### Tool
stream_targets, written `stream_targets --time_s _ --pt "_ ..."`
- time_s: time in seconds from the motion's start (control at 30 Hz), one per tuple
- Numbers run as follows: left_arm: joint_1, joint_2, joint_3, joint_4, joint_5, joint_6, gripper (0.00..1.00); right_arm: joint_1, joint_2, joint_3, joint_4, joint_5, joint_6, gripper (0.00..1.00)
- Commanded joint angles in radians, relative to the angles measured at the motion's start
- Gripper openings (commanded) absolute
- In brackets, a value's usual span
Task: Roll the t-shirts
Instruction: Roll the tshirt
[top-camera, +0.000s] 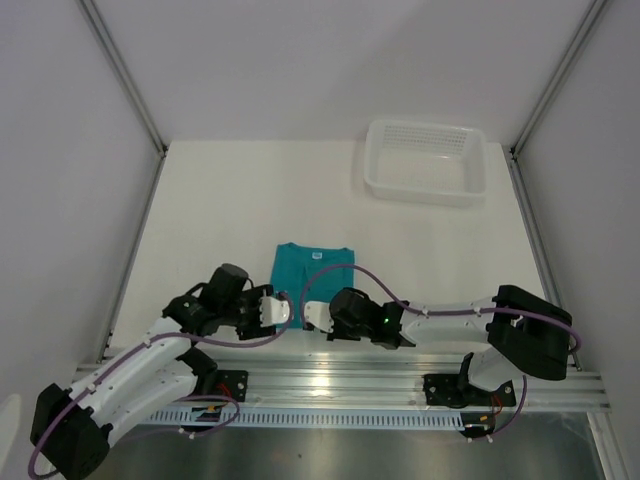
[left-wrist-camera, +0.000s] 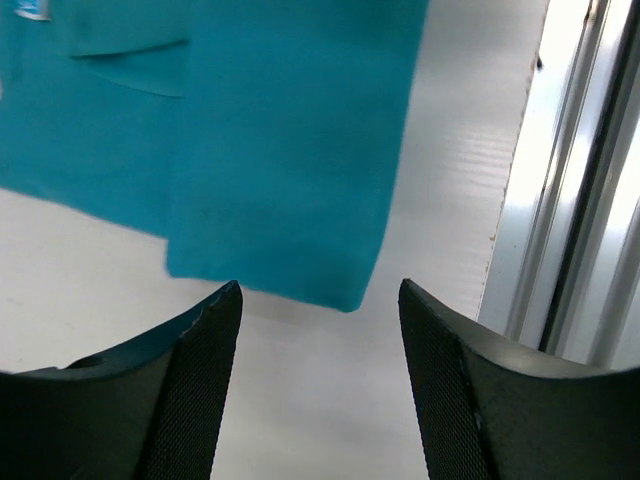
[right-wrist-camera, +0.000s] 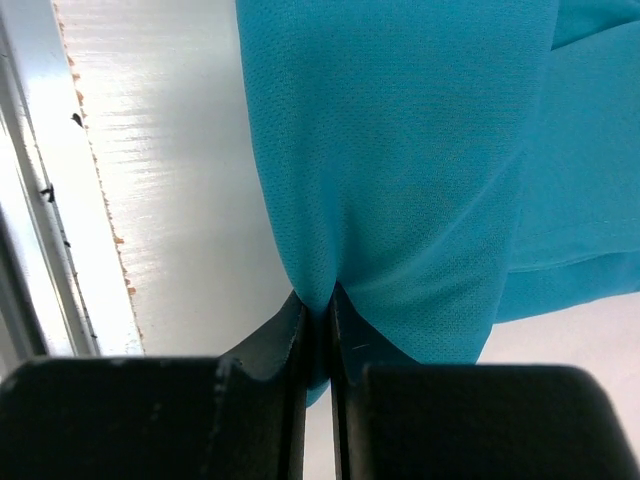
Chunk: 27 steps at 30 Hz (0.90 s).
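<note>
The teal t-shirt lies folded into a compact rectangle on the white table, its near end between my two grippers. My left gripper is open and empty, just short of the shirt's near left corner; its jaws stand wide apart over bare table. A bit of white neck label shows at the far left of the left wrist view. My right gripper is shut on the near edge of the t-shirt, with the fabric pinched between its fingers.
A white perforated basket stands at the back right of the table. The aluminium rail runs along the near edge, close behind both grippers; it also shows in the left wrist view and the right wrist view.
</note>
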Motion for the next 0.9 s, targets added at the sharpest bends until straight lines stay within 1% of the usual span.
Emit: stream_targets --time_s 0.0,0.07,0.23,0.4,0.43,0.57,0.67,0.7,0.77,0.8,0.83,0.87 --pt "-0.107 0.005 -0.077 0.111 -0.138 0.097 0.68 -0.014 -0.035 -0.002 0.006 -0.064 0.034 0.0" --pt "-0.138 0.018 -0.114 0.15 -0.201 0.108 0.68 -0.02 -0.042 -0.007 0.011 -0.07 0.04 0.0" --pt "-0.18 0.024 -0.154 0.21 -0.238 0.148 0.7 -0.031 -0.056 -0.015 0.022 -0.079 0.051 0.0" --pt "-0.2 0.05 -0.189 0.224 -0.234 0.168 0.7 -0.039 -0.067 -0.016 0.022 -0.081 0.049 0.0" --pt "-0.201 0.057 -0.192 0.236 -0.234 0.168 0.71 -0.04 -0.067 -0.018 0.021 -0.108 0.049 0.0" --pt "-0.215 0.094 -0.203 0.244 -0.208 0.155 0.7 -0.059 -0.073 -0.018 0.021 -0.125 0.053 0.0" --pt "-0.221 0.11 -0.217 0.285 -0.235 0.146 0.69 -0.063 -0.079 -0.019 0.021 -0.131 0.053 0.0" --pt "-0.223 0.111 -0.217 0.291 -0.241 0.146 0.67 -0.065 -0.079 -0.019 0.021 -0.136 0.051 0.0" --pt "-0.223 0.117 -0.215 0.287 -0.249 0.148 0.58 -0.066 -0.081 -0.018 0.021 -0.137 0.049 0.0" --pt "-0.223 0.119 -0.214 0.284 -0.255 0.146 0.52 -0.066 -0.082 -0.018 0.023 -0.137 0.049 0.0" --pt "-0.223 0.119 -0.212 0.277 -0.261 0.145 0.37 -0.066 -0.084 -0.016 0.022 -0.137 0.049 0.0" --pt "-0.223 0.119 -0.211 0.273 -0.279 0.135 0.31 -0.065 -0.085 -0.016 0.023 -0.14 0.046 0.0"
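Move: About 6 cm below the open left hand, barely 1 cm ahead and 1 cm to its right, lies the t-shirt's near left corner. The t-shirt's middle is some 10 cm farther out and 10 cm to the right of that hand, and the table's near edge runs about 5 cm behind it. For the right hand, which already pinches the near right corner, the near left corner lies roughly 15 cm to the left, about level. Dropping about 5 cm onto the t-shirt's near left corner, the left hand first drifts back slightly, then creeps roughly 2 cm forward close to the table with its open fingers astride the cloth. Its wrist turns some 20 degrees, left side rising and slightly clockwise, and at the end the fingers close about halfway around the corner. The right hand keeps its pinch, easing up barely 1 cm. ##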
